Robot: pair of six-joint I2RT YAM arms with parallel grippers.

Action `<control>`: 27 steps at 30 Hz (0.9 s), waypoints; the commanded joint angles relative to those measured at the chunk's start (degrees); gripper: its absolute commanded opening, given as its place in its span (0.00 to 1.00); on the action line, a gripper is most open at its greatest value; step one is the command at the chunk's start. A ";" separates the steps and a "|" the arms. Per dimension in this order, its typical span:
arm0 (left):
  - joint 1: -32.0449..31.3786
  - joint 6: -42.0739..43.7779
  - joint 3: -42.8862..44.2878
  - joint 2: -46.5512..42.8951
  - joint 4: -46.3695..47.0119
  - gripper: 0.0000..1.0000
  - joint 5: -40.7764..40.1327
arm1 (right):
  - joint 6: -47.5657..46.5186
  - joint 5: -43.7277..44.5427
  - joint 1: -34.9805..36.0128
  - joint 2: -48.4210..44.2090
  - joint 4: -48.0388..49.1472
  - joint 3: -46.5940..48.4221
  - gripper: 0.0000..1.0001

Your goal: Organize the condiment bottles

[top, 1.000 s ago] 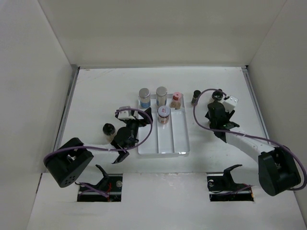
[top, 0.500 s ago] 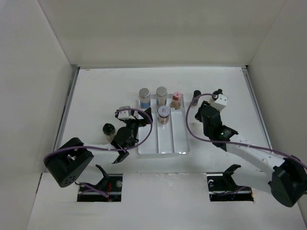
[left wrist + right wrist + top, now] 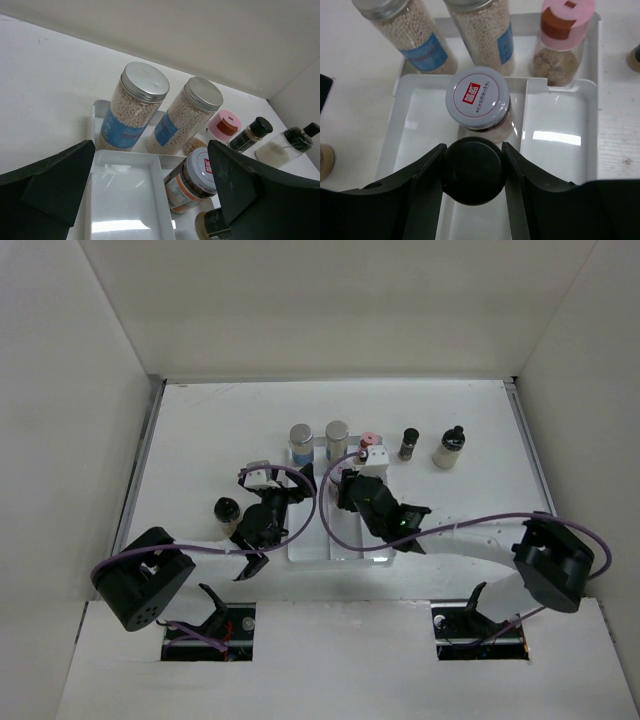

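My right gripper (image 3: 473, 174) is shut on a black-capped bottle (image 3: 473, 167) and holds it over the middle lane of the white divided tray (image 3: 560, 150), just in front of a red-labelled, silver-lidded jar (image 3: 477, 95). Two blue-labelled silver-capped jars (image 3: 417, 37) (image 3: 485, 30) and a pink-capped bottle (image 3: 562, 37) stand along the tray's far end. In the top view my right gripper (image 3: 348, 490) covers part of the tray (image 3: 308, 540). My left gripper (image 3: 150, 200) is open and empty at the tray's left edge (image 3: 285, 502). The held bottle shows low in the left wrist view (image 3: 215, 227).
A small dark bottle (image 3: 408, 443) and a pale bottle with a black cap (image 3: 450, 448) stand on the table right of the tray. A dark-capped jar (image 3: 226, 511) stands left of my left arm. White walls close in the table on three sides.
My right arm has swung left from the table's right side to above the tray, carrying the black-capped bottle. The pale bottle it hid now shows. My left arm has not moved.
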 commanded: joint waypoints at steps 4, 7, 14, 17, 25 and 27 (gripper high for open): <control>0.34 -0.57 0.80 -0.61 2.36 1.00 -0.38 | -4.57 -0.74 1.27 8.91 7.49 5.10 0.39; -0.27 -0.57 0.45 -1.75 2.36 1.00 0.14 | -5.02 0.05 1.62 11.29 7.50 5.19 0.40; -0.01 -0.57 0.45 -1.49 2.71 1.00 0.06 | -5.28 1.81 2.94 11.12 6.62 3.87 0.67; 0.52 -0.57 0.53 -0.79 2.89 1.00 -0.29 | -4.94 1.99 3.20 8.75 5.13 3.26 0.71; 0.52 -0.57 0.27 -1.40 2.80 1.00 -0.47 | -4.49 1.47 -1.52 -7.06 0.29 -1.13 0.77; -0.09 -0.66 0.36 -1.75 2.45 1.00 -0.47 | -4.32 0.68 -8.10 -9.53 0.20 -1.58 0.79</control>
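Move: Over the tray's middle slot, the right hand holds the black-capped bottle; its spot is some 3 cm to the left, level fore and aft, with the settled bottle's middle about 8 cm below. The grey-lidded jar stands 6 cm ahead and 3 cm left. Farther out by about 13 cm are the pink-capped bottle, 4 cm right, and a tall jar, 3 cm left. From the left hand the spot lies 13 cm right, 2 cm back, 11 cm down. Lowering the black-capped bottle some 5 cm and easing it about 3 cm left, the right hand brings it down into the middle slot, just on the near side of the grey-lidded jar, rolling slightly as it goes. It pauses there, opens its fingers to let go of the bottle, then rises about 7 cm clear and swings off to the right. ##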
